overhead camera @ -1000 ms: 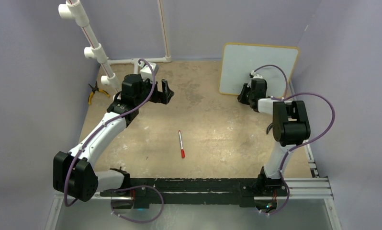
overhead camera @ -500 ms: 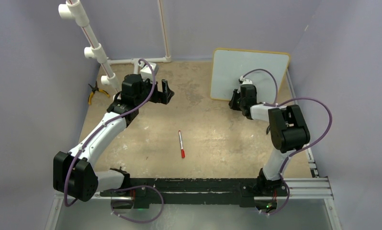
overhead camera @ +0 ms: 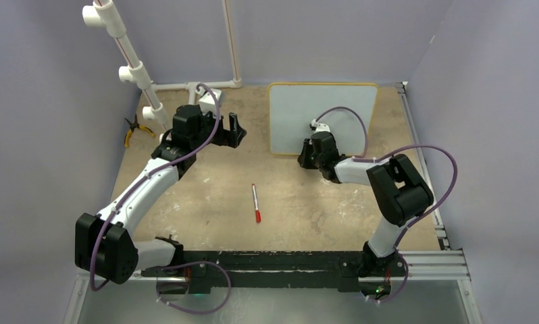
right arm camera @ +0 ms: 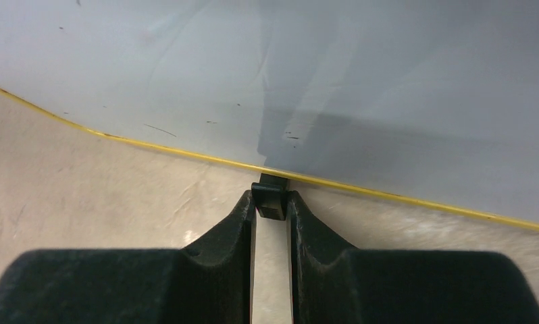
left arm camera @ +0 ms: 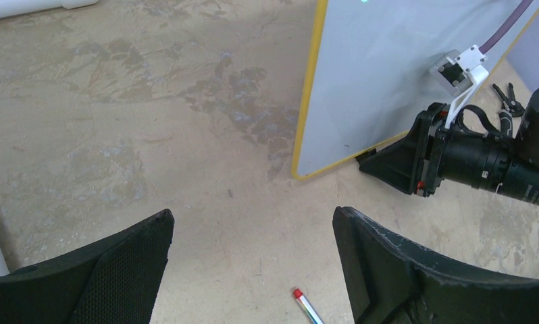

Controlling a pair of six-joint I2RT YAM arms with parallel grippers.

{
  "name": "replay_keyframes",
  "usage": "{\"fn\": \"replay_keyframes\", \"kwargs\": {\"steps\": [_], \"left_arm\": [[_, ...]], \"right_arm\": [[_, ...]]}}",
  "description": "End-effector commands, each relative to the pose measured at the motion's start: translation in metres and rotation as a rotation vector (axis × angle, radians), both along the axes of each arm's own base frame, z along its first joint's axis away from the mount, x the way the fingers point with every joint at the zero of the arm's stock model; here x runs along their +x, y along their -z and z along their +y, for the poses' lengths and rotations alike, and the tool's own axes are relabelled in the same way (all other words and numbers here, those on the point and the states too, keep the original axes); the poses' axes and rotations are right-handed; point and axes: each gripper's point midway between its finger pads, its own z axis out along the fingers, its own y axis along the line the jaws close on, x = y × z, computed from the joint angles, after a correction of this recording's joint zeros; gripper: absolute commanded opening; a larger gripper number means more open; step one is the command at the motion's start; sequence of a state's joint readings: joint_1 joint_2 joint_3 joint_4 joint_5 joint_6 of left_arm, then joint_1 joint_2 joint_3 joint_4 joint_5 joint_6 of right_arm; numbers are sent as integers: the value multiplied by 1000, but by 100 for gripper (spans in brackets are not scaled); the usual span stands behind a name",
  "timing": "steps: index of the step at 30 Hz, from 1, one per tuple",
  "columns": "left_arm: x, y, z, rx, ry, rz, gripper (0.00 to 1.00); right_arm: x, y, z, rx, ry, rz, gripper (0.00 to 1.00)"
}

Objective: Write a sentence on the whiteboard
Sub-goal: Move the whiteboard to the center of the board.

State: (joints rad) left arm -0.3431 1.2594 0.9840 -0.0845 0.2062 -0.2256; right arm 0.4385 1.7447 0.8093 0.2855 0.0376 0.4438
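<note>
The whiteboard (overhead camera: 321,108), white with a thin yellow frame, lies at the back middle of the table; it also fills the top of the right wrist view (right arm camera: 321,67) and shows in the left wrist view (left arm camera: 388,74). No sentence shows on its face. My right gripper (overhead camera: 306,156) is at its near edge, shut on the board's small black foot (right arm camera: 271,197). My left gripper (overhead camera: 234,129) hovers open over the table left of the board, its fingers wide apart (left arm camera: 253,223) around nothing. A red-capped marker (overhead camera: 255,202) lies on the table between the arms.
A white pipe frame (overhead camera: 135,67) stands at the back left, with yellow-handled pliers (overhead camera: 133,129) beside it on the table. Purple walls close in the table on three sides. A metal rail (overhead camera: 429,260) runs along the near edge.
My right gripper has dragged the whiteboard leftward from the back right corner to the back middle. The left arm and the marker have not moved.
</note>
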Motion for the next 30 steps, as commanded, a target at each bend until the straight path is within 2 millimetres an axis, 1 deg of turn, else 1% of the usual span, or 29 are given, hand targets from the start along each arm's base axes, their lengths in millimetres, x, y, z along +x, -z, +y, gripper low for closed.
{"fn": "replay_keyframes", "kwargs": {"steps": [1,4,8,12,13,16,18,21,24,27,30], "left_arm": [[-7,-1,-2,-17,9,-1,87],[-15,12,4,-10,-19,40,87],[-29,37,16,15,-76,121,86],[-49,60,20,-10,-116,197,85],[-55,68,20,-21,-124,217,85],[-74,91,16,-28,-144,276,85],[-86,106,13,-12,-155,312,85],[-107,123,-1,-2,-131,371,84],[-118,132,-7,23,-147,397,84],[-127,138,-15,24,-148,423,85],[-136,147,-24,33,-148,455,84]], "right_arm": [[-12,-20,38,96,-16,-31,0],[-18,-22,49,102,-16,-35,0],[-24,-23,60,101,-20,-38,0],[-28,-23,63,104,-20,-41,0],[-28,-23,63,106,-20,-41,2],[-30,-32,61,119,-20,-57,18],[-31,-39,60,123,-21,-72,33],[-33,-50,56,123,-15,-97,49],[-36,-62,52,125,-18,-119,61],[-41,-74,48,127,-24,-146,76],[-48,-83,40,124,-23,-172,85]]}}
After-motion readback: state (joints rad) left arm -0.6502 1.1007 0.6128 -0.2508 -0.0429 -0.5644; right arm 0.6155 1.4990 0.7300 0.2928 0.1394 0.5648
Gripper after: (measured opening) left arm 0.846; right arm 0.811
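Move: The right hand holds a black foot under the whiteboard's lower edge; the spot this foot is taken to lies about 5 cm left and 3 cm back, level, while the whiteboard's middle is some 6 cm right, 5 cm ahead and 9 cm above. For the open left hand, the red-capped marker lies about 15 cm back, 6 cm right and 22 cm below, with the whiteboard's middle roughly 28 cm right and 7 cm ahead. Still pinching the whiteboard's foot, the right hand drags it about 5 cm left and 3 cm back at table level, pauses, then opens wide, lets go and lifts some 7 cm straight up. Meanwhile the left hand, fingers staying wide open, swings back and down about 13 cm each way towards the marker, its fingers tipping some 25 degrees further down. ##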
